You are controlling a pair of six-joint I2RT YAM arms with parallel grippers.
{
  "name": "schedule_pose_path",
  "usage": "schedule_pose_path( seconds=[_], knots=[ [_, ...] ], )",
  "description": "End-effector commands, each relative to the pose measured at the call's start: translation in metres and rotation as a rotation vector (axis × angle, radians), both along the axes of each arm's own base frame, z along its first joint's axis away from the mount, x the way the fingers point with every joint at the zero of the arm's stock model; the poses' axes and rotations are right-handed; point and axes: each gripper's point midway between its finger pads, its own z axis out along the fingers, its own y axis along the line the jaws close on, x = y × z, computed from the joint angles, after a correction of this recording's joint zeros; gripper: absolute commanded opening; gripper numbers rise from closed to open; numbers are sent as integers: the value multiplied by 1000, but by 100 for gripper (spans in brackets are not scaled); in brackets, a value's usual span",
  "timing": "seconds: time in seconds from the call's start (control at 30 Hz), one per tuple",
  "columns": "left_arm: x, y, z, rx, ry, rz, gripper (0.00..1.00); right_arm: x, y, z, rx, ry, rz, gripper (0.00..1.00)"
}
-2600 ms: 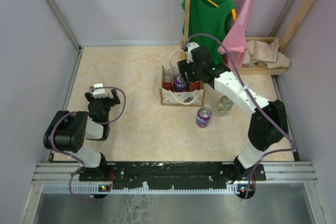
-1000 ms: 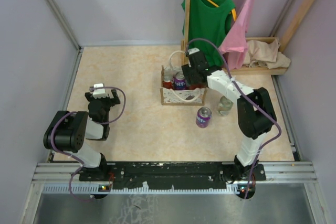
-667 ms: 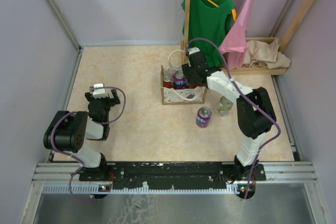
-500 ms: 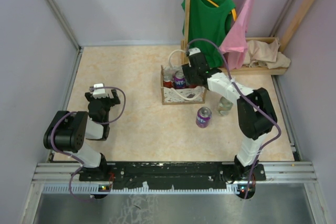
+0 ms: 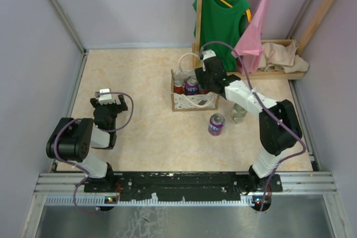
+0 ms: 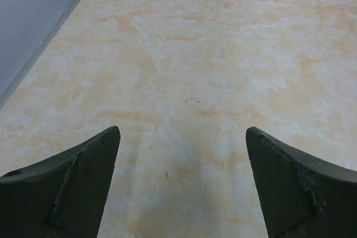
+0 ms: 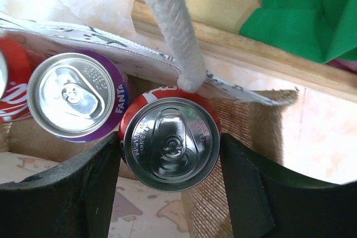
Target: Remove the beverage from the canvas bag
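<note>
The canvas bag (image 5: 192,102) stands mid-table, beige with a white lace band and white loop handles (image 7: 167,26). Inside it stand a red can (image 7: 170,143), a purple Fanta can (image 7: 70,94) and another red can (image 7: 8,93) at the left edge. My right gripper (image 5: 205,82) reaches into the bag's right end. In the right wrist view this gripper (image 7: 170,157) is shut on the red can, one finger pressed against each side. My left gripper (image 5: 106,95) rests low at the left of the table, open over bare tabletop (image 6: 182,137).
A purple can (image 5: 216,124) and a clear bottle (image 5: 239,112) stand on the table in front of the bag, to its right. Behind the bag are a wooden rack with a green shirt (image 5: 220,15) and pink cloth (image 5: 254,34), and a wooden tray of tan cloth (image 5: 281,57).
The right arm's elbow has swung to the right while its gripper stays at the bag's right end on the red can. The left arm has not moved.
</note>
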Motion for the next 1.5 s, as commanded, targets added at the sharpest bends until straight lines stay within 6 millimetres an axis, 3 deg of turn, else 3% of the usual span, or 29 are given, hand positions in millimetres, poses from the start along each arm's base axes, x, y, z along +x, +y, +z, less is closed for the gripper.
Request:
schedule_pose_path(
  seconds=[0.0, 0.33, 0.6, 0.73, 0.97, 1.17, 1.3, 1.47],
  knots=[
    [-1, 0, 0, 5, -6, 2, 100, 12, 6, 98, 99, -256, -1, 0],
    [-1, 1, 0, 4, -4, 4, 100, -1, 16, 140, 111, -337, 22, 0],
    [-1, 0, 0, 4, -5, 2, 100, -23, 24, 202, 165, -451, 52, 0],
    [-1, 1, 0, 4, -4, 3, 100, -43, 24, 245, 212, -540, 65, 0],
    [-1, 0, 0, 5, -5, 2, 100, -79, 1, 294, 221, -641, 18, 0],
    [-1, 0, 0, 5, -4, 2, 100, -114, -39, 298, 198, -618, -103, 0],
    [-1, 1, 0, 4, -5, 3, 100, -142, -67, 280, 209, -538, -178, 0],
    [-1, 0, 0, 5, -5, 2, 100, -172, -84, 252, 244, -437, -198, 0]
  ],
)
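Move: The right hand already grips a red can by its top, in the right end of the canvas bag; a purple can stands in the bag about 7 cm to the left. The open table where cans are being set out lies behind: there a second purple can stands some 16 cm back and 5 cm right, the bottle about 12 cm back and 14 cm right. From the left hand, that standing purple can is roughly 10 cm back and 44 cm right. Up first: the right arm draws the gripped red can out of the bag, easing off briefly after about 6 cm, then climbing fast to some 24 cm. Near the top it swings back about 15 cm in all and to the right, away from the bag, the fingers tilting up roughly 25 degrees and keeping their hold. ##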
